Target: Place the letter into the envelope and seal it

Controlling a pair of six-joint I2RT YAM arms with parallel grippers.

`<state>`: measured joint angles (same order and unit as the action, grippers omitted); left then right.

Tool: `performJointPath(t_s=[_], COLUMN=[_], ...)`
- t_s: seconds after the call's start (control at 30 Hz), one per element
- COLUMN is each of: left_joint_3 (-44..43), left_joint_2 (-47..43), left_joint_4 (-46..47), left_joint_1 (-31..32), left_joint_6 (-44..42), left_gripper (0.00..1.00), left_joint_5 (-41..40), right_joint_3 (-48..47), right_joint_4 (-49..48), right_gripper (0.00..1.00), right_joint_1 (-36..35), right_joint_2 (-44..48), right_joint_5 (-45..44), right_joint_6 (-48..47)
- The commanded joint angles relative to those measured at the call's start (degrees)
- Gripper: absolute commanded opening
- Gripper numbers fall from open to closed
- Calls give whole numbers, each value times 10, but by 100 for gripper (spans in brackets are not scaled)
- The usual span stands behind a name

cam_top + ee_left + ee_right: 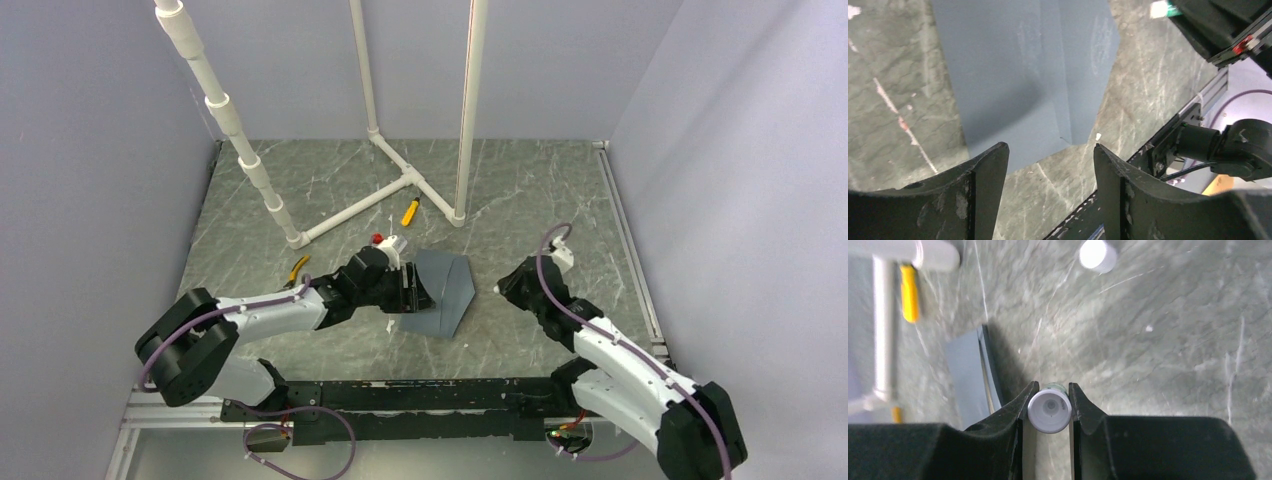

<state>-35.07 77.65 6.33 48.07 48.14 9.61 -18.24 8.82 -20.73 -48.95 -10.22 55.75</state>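
Note:
The slate blue-grey envelope lies flat on the marbled table, its pointed flap side toward the right arm. In the left wrist view the envelope shows a fold line down its middle. My left gripper hovers at its left edge, open, with nothing between the jaws. My right gripper stands just right of the envelope, shut on a small white-capped tube. The letter does not show in any view.
A white pipe frame stands behind the envelope, with a yellow-handled tool beside it and yellow pliers to the left. The black rail runs along the near edge. A white round piece sits ahead of the right gripper.

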Motion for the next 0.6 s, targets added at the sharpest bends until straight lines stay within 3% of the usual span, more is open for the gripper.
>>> performJointPath(t_s=[0.0,0.2,0.37,0.43,0.57], left_joint_3=[-15,-10,-7,-8,-12], left_joint_2=[-23,-25,-26,-25,-19], left_joint_4=[-46,-56,-57,-58,-59], left_joint_1=[-2,-3,-4,-5,-6], left_joint_6=[-13,-5,-2,-2,-3], left_gripper=[68,71,72,72,72], left_joint_5=[-46,-57,-61,-62,-60], right_joint_3=[45,81,98,97,86], right_joint_4=[-143,-282,-362,-367,-316], right_gripper=[2,11,15,25,58], right_joint_1=[106,195,230,237,240], right_joint_2=[1,-103,-174,-190,-196], right_joint_5=[137,248,284,285,267], right_joint_6=[79,147,186,195,193])
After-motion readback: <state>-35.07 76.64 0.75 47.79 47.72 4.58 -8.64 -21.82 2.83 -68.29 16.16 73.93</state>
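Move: The glue stick in the right hand is bound for bare table just short of the white cap, about 3 cm ahead, 2 cm right and 5 cm below that hand. The white cap stands roughly 5 cm ahead, 5 cm right and 4 cm down; the envelope lies some 12 cm left, about level. From the left hand, that bare spot is about 3 cm ahead, 16 cm right and 7 cm below. The glue stick, still held at first, is carried down to the table beside the white cap: the right hand sinks about 3.5 cm while easing forward and right, its left side rolling up some 30 degrees with a smaller clockwise turn, then the fingers open around the stick. Meanwhile the empty, open left hand shifts left and slightly down over the envelope. ##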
